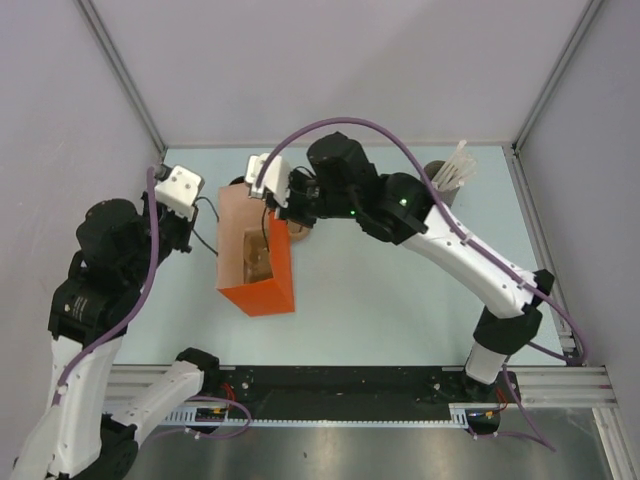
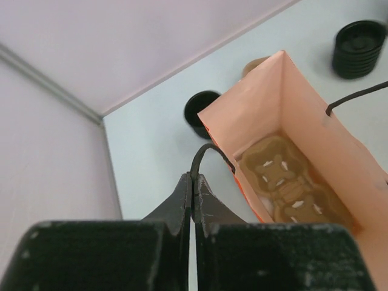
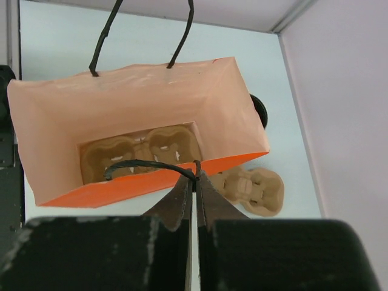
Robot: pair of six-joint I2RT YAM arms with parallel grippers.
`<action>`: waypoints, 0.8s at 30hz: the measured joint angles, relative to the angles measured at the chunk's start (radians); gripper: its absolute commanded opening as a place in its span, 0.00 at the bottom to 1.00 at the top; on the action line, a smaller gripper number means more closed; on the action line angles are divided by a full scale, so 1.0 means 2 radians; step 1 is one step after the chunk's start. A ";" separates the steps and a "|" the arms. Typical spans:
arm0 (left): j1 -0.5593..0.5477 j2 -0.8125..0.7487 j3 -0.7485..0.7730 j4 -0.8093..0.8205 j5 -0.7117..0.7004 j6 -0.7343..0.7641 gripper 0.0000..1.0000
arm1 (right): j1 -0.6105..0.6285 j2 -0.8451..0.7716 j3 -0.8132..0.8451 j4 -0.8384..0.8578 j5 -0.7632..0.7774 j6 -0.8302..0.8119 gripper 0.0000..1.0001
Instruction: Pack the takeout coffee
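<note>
The orange paper bag (image 1: 262, 292) stands open on the table, with a brown pulp carrier (image 2: 285, 185) lying on its bottom. My left gripper (image 2: 194, 177) is shut on the bag's black left handle (image 2: 205, 151). On the other side my right gripper (image 3: 195, 176) is shut on the opposite handle (image 3: 139, 163). Together they hold the mouth spread. A takeout coffee cup (image 2: 200, 112), black with a black lid, stands on the table just behind the bag, half hidden by it in the right wrist view (image 3: 260, 110). Another black lidded cup (image 2: 359, 48) stands farther right.
A second pulp carrier (image 3: 251, 189) lies on the table beside the bag, under my right arm (image 1: 400, 205). A grey-brown cylinder of white sticks (image 1: 447, 175) stands at the back right. Walls close the table at the back and on both sides.
</note>
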 measured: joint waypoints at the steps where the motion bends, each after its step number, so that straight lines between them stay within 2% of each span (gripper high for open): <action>1: 0.003 -0.008 -0.008 -0.002 -0.011 0.002 0.00 | 0.004 0.015 0.011 0.001 0.000 0.002 0.00; 8: 0.020 -0.036 -0.017 -0.007 -0.079 0.018 0.00 | 0.027 0.094 0.088 0.008 0.006 0.023 0.00; 16: 0.025 -0.039 -0.024 0.008 -0.145 0.046 0.00 | 0.040 0.146 0.119 0.031 0.027 0.043 0.00; 24: 0.033 -0.052 -0.072 0.049 -0.192 0.078 0.01 | 0.051 0.189 0.132 0.048 0.053 0.054 0.00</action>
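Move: I hold one handle of the orange bag in each hand and am taking it to the bare table by the left edge, about 5 cm left, 5 cm back and 36 cm down from my left hand, some 20 cm left of my right. The bag hangs 7 cm to my left hand's right, 5 cm back. The left black cup stands about 20 cm ahead of that hand and 4 cm right; the spare cup tray lies roughly 20 cm ahead of my right hand, 3 cm right. With both fingers still shut on the handles, I keep carrying the bag left, across in front of the black cup, slowing as I go: about 9 cm with my left hand, staying nearly level and swinging some 25 degrees counter-clockwise with its left side rising a little. My right hand follows a bit farther, 11 cm left, and sinks about 6 cm, barely turning. ##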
